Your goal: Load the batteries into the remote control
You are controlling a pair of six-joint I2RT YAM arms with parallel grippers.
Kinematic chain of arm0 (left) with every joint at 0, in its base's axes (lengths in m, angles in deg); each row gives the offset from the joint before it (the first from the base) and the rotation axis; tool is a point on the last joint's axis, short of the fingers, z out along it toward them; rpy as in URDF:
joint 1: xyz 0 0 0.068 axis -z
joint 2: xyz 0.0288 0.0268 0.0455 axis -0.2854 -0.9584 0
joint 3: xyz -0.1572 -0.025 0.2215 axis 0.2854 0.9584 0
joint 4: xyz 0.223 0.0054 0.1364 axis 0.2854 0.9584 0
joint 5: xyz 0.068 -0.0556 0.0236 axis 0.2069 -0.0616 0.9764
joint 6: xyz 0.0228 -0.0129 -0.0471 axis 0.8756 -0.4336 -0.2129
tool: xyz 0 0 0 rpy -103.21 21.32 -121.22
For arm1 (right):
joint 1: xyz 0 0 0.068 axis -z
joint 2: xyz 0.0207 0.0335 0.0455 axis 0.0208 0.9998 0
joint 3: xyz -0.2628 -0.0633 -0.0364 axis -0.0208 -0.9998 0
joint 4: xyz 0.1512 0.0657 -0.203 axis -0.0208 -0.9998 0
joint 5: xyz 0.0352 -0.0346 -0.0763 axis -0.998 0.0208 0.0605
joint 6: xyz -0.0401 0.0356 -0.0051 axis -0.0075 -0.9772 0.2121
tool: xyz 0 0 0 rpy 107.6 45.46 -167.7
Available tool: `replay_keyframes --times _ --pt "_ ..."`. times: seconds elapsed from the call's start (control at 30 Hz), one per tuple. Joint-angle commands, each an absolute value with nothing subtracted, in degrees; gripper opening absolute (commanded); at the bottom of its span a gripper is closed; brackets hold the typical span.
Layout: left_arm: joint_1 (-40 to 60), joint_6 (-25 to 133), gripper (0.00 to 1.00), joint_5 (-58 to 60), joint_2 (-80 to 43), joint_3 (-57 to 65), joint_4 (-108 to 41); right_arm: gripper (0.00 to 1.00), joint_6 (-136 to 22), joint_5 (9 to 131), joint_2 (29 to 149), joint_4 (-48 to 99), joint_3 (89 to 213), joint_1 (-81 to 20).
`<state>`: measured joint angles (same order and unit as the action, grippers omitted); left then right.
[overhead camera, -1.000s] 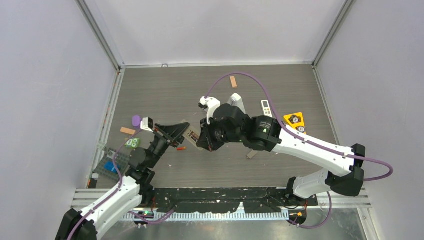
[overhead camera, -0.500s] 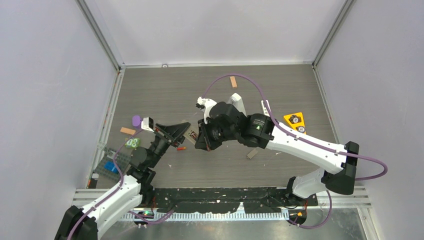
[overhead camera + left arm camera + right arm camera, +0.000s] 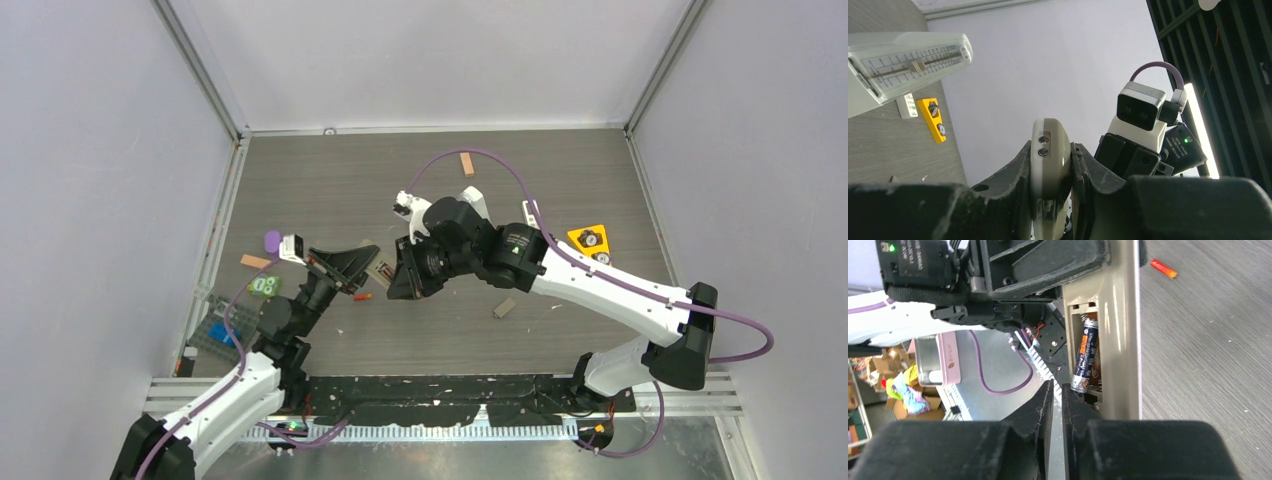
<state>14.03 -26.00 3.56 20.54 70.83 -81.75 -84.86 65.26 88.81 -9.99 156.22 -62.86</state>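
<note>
My left gripper (image 3: 358,265) is shut on the remote control (image 3: 1049,135), holding it off the table with its grey-beige edge between the fingers (image 3: 1013,175). In the right wrist view the remote control (image 3: 1123,330) shows its open compartment. A dark battery (image 3: 1085,352) sits tilted there, its lower end sticking out, beside a second one (image 3: 1096,371) lying deeper. My right gripper (image 3: 1058,387) is slightly open and empty, its tips right beside the tilted battery's lower end. A red-orange battery (image 3: 1163,268) lies loose on the table, also seen from above (image 3: 363,297).
A grey metronome (image 3: 478,205), a short white remote with display (image 3: 533,213) and a yellow triangle (image 3: 590,242) lie behind the right arm. A small block (image 3: 504,307) lies near the middle. A purple disc (image 3: 272,241), green piece (image 3: 265,286) and blue rack (image 3: 215,335) are at left.
The right arm has shifted a little left. The left arm and remote have stayed put.
</note>
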Motion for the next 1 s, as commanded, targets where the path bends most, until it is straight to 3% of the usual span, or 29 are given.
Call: replay_keyframes --times 0.0,0.1,0.23,0.8,0.97 --pt "14.3 -24.5 0.00 2.7 22.3 70.3 -85.1 0.21 -82.3 59.2 87.0 -6.4 156.6 -62.0" --pt "14.3 -24.2 0.00 2.6 22.5 70.4 -84.7 0.32 -80.6 57.2 85.8 -7.6 156.9 -61.7" --pt "14.2 -23.9 0.00 2.6 22.9 70.5 -84.0 0.37 -80.3 55.4 84.1 -7.9 157.1 -61.3" --pt "14.3 -23.9 0.00 2.7 23.4 70.4 -82.6 0.30 -81.1 60.6 83.5 -9.0 157.8 -60.8" --pt "14.3 -24.0 0.00 2.6 23.2 70.4 -82.7 0.35 -81.5 60.7 84.6 -9.2 157.9 -60.8"
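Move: The battery lying askew in the cream remote control's bay is close to the nearly shut right fingertips: its middle is about 3 cm ahead, 2 cm to their left and 1 cm higher. A loose orange battery lies on the table roughly 8 cm ahead, 7 cm left and 22 cm below; a grey-brown cover lies some 20 cm right, 6 cm ahead, equally low. From the left hand, gripping the remote control, the bay's battery is about 3 cm back, 3 cm right and 2 cm lower. The battery's near end comes free of the right fingertips as that hand backs off about 2 cm towards the base while its fingers part to roughly a third open. It then rises some 3.5 cm, drifting right and finally easing forward 1 cm, with a slight roll of about 5 degrees lifting its left side. The left hand keeps its pinch on the remote control, almost still. ##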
